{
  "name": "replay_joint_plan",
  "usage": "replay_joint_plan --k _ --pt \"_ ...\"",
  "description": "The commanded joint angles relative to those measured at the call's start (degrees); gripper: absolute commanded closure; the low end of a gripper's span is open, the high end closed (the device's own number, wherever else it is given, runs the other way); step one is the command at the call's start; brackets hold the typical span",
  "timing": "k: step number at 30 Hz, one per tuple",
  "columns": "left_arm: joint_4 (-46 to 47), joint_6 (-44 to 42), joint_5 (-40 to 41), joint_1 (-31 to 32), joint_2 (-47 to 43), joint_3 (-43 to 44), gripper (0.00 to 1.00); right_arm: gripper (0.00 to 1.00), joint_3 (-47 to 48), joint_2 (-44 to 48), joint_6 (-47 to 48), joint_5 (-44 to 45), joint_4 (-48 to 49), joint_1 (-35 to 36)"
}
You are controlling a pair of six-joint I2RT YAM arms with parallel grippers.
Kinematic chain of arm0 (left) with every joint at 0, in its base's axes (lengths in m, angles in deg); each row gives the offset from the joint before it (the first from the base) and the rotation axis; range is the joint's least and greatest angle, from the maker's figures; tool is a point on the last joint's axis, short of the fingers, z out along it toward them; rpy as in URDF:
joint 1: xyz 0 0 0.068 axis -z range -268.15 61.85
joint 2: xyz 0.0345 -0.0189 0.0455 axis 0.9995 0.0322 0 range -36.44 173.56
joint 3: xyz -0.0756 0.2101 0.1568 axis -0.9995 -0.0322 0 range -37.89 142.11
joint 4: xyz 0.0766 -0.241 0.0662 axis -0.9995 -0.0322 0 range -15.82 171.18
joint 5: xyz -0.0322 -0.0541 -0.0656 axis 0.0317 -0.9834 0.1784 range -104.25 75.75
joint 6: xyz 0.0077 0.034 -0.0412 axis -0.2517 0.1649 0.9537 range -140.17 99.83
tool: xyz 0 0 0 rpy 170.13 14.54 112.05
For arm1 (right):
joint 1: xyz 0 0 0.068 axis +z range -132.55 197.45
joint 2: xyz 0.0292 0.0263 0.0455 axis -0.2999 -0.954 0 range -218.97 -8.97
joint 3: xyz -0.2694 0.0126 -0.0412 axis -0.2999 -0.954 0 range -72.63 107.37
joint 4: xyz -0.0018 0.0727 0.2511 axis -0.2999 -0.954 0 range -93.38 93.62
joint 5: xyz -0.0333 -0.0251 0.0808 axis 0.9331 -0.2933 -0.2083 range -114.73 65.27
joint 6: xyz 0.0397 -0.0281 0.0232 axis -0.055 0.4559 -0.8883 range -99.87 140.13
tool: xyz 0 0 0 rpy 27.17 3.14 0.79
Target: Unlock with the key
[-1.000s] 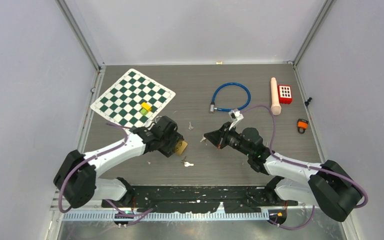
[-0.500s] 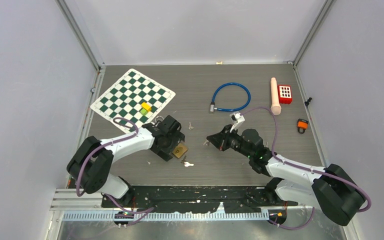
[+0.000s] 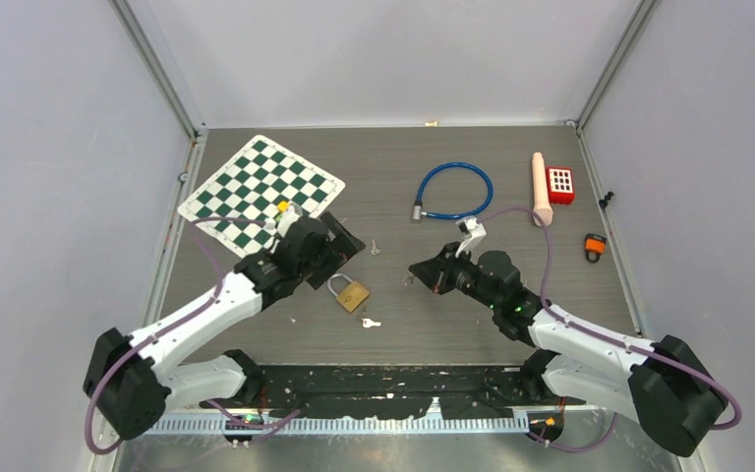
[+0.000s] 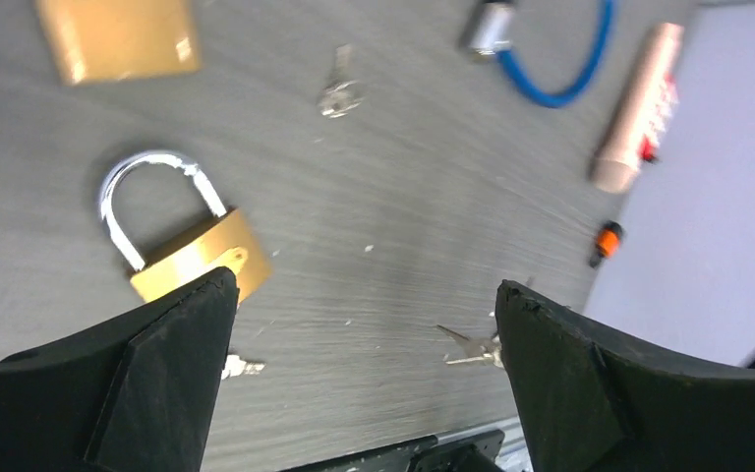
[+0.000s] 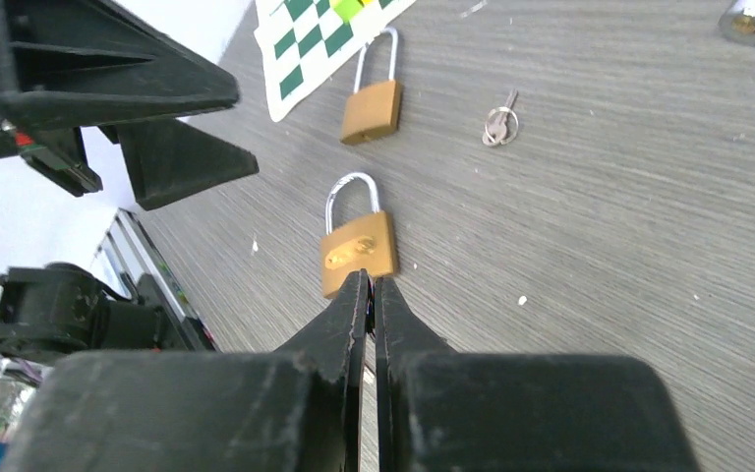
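A brass padlock (image 3: 352, 295) (image 4: 197, 258) (image 5: 359, 254) lies flat on the grey table, its shackle pointing away from me. My left gripper (image 3: 337, 246) (image 4: 364, 287) hovers wide open just behind and left of it, holding nothing. My right gripper (image 3: 417, 272) (image 5: 372, 280) is shut, its tips pointing at the padlock's base from the right. It pinches a small silver key (image 3: 408, 282) (image 4: 472, 346) that sticks out of its tip. Another loose key (image 3: 371, 322) (image 4: 241, 367) lies just in front of the padlock.
A second brass padlock (image 5: 372, 110) (image 4: 118, 39) lies by the chessboard (image 3: 261, 189), hidden under my left arm in the top view. A key on a ring (image 3: 375, 247) (image 5: 499, 125) lies behind. A blue cable lock (image 3: 455, 190), beige cylinder (image 3: 541, 187), red block (image 3: 559, 184) and orange item (image 3: 595, 243) sit at the right.
My left gripper opened and let go of the padlock, which now lies on the table. The left arm pulled up and back toward the chessboard. The right gripper drifted slightly right.
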Motion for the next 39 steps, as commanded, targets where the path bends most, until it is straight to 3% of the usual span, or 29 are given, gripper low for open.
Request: replay_joint_plan --k 1,9,14,18,26,32,39 --pt "20.75 -20.06 -1.92 0.03 -7.03 -5.42 0.01 0.95 3.24 4.21 -3.80 3.59 -2.40 -0.08" --pt "47.39 -30.13 -18.78 0.03 -11.57 -15.03 0.05 0.95 1.96 10.59 -9.38 5.09 -0.70 -0.18" --pt "66.07 -27.54 -32.59 0.04 -7.32 -17.14 0.09 0.95 -0.34 13.30 -14.81 6.53 4.94 -0.18" --pt "78.54 -22.44 -38.63 0.73 -2.35 -16.94 0.16 0.95 -1.00 13.78 -17.23 7.09 7.56 -0.12" --pt "83.88 -19.20 -39.81 4.13 4.78 -14.64 0.30 0.95 -2.55 15.53 -19.78 9.52 11.27 -0.11" --pt "84.33 -17.48 -37.11 4.16 6.12 -15.17 0.33 0.95 -3.18 16.98 -19.88 11.36 11.68 -0.13" --pt "84.51 -15.61 -37.10 4.16 8.47 -14.06 0.43 0.95 -3.41 16.68 -20.07 10.98 12.75 -0.13"
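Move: To the left hand's right by some 13 cm, about 3 cm back and near its height, the key hangs in the right fingers, roughly 2 cm below that hand point and 1 cm back and left. The released padlock lies 12 cm below the left hand, about 3 cm back and level sideways. The small key ring on the table lies 5 cm right of the padlock and 9 cm farther out; the white key, 5 cm right and 6 cm nearer. Leaving the padlock, the empty left hand rises and swings right, about 12 cm each, drawing some 5 cm back, its fingers turning from forward-down to point right at the held key; they narrow from wide open to just over half. The right hand keeps its pinch on the key, lifts about 10 cm and rolls some 25 degrees, its left side rising, to meet the left fingers. ##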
